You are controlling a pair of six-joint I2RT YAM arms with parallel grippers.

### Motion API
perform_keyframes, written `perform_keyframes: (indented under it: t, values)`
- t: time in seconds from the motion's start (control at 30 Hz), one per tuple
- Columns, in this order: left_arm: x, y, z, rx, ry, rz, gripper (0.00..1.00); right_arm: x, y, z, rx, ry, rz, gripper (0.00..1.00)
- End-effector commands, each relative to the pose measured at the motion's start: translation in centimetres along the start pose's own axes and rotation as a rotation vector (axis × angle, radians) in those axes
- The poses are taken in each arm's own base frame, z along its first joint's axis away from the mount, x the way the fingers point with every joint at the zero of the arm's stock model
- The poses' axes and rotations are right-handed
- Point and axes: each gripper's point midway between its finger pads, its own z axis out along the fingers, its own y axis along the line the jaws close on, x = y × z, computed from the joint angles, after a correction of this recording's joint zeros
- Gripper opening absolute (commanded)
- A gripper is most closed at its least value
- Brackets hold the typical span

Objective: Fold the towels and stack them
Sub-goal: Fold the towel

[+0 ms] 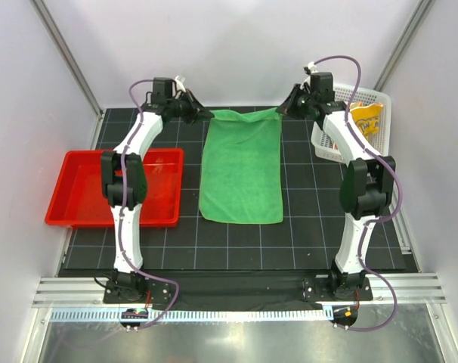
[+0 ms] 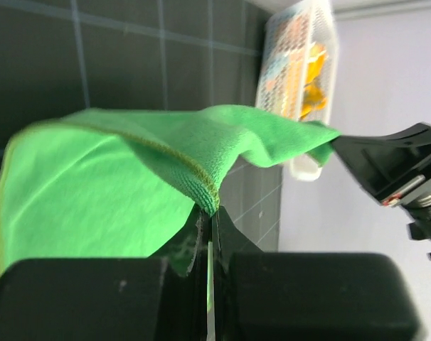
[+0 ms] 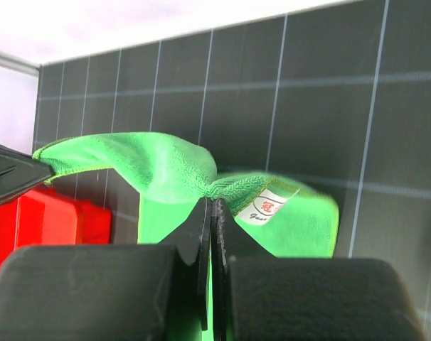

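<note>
A plain green towel (image 1: pixel 242 166) lies lengthwise on the black gridded mat, with its far edge lifted off the surface. My left gripper (image 1: pixel 208 115) is shut on the far left corner, and the hem is pinched at the fingertips (image 2: pixel 214 213) in the left wrist view. My right gripper (image 1: pixel 283 110) is shut on the far right corner (image 3: pixel 213 202), beside the towel's white label (image 3: pixel 269 206). The cloth (image 2: pixel 130 163) sags between the two grips. An orange-yellow cloth (image 1: pixel 365 119) sits bunched in the white basket.
A red plastic tray (image 1: pixel 78 212) rests on the mat's left side, under the left arm. At the far right corner stands the white mesh basket (image 1: pixel 380 102), close to the right arm's elbow. Grey walls close in both sides and the back.
</note>
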Motion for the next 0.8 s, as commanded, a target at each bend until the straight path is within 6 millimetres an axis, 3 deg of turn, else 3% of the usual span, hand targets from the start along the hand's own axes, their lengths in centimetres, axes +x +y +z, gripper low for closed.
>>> perform_keyframes:
  t: [0.0,0.27,0.4,0.47,0.57,0.63,0.77]
  values:
    - [1.6,-1.2,-3.3,-0.044,0.024,0.067,0.00,0.4,1.6,-3.9,-0.004,0.014,-0.004,0.01]
    - [6.7,2.3,-6.5,-0.205,0.120,0.060,0.00,6.9,-1.3,-7.0,0.144,0.206,0.098,0.01]
    - [11.0,4.3,-8.2,-0.270,0.201,0.053,0.00,10.8,-2.1,-8.5,0.158,0.287,0.132,0.01]
    - [12.5,4.0,-9.0,-0.277,0.218,0.067,0.00,11.8,-1.6,-9.4,0.147,0.304,0.138,0.01]
    - [15.5,4.4,-9.8,-0.300,0.266,0.082,0.00,15.4,-1.5,-10.7,0.149,0.377,0.165,0.01]
    - [17.2,4.5,-10.6,-0.315,0.293,0.092,0.00,16.6,-1.1,-11.6,0.149,0.395,0.158,0.01]
    - [18.9,5.0,-12.4,-0.378,0.302,0.119,0.00,19.7,-1.6,-13.1,0.191,0.458,0.128,0.01]
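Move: Each closed hand still pinches a far corner of the green towel, held off the table. The towel's near edge, which the corners are being brought over, lies on the table about 34 cm back and 16 cm below; its corner on either hand's side is some 3 cm to that hand's left. The red bin is about 23 cm back and 32 cm left of the left hand; the white basket sits roughly 27 cm right of the right hand and 2 cm ahead. Back towards the bases and downward, both arms travel side by side, bringing the towel's held edge over the part lying flat and towards its near edge: some 20 cm back while sinking 7 to 9 cm. The right wrist tips its fingers down about 30 degrees, and the left tips down and rolls its left side up by a bit under 20 each. Both grippers stay shut on the corners. ##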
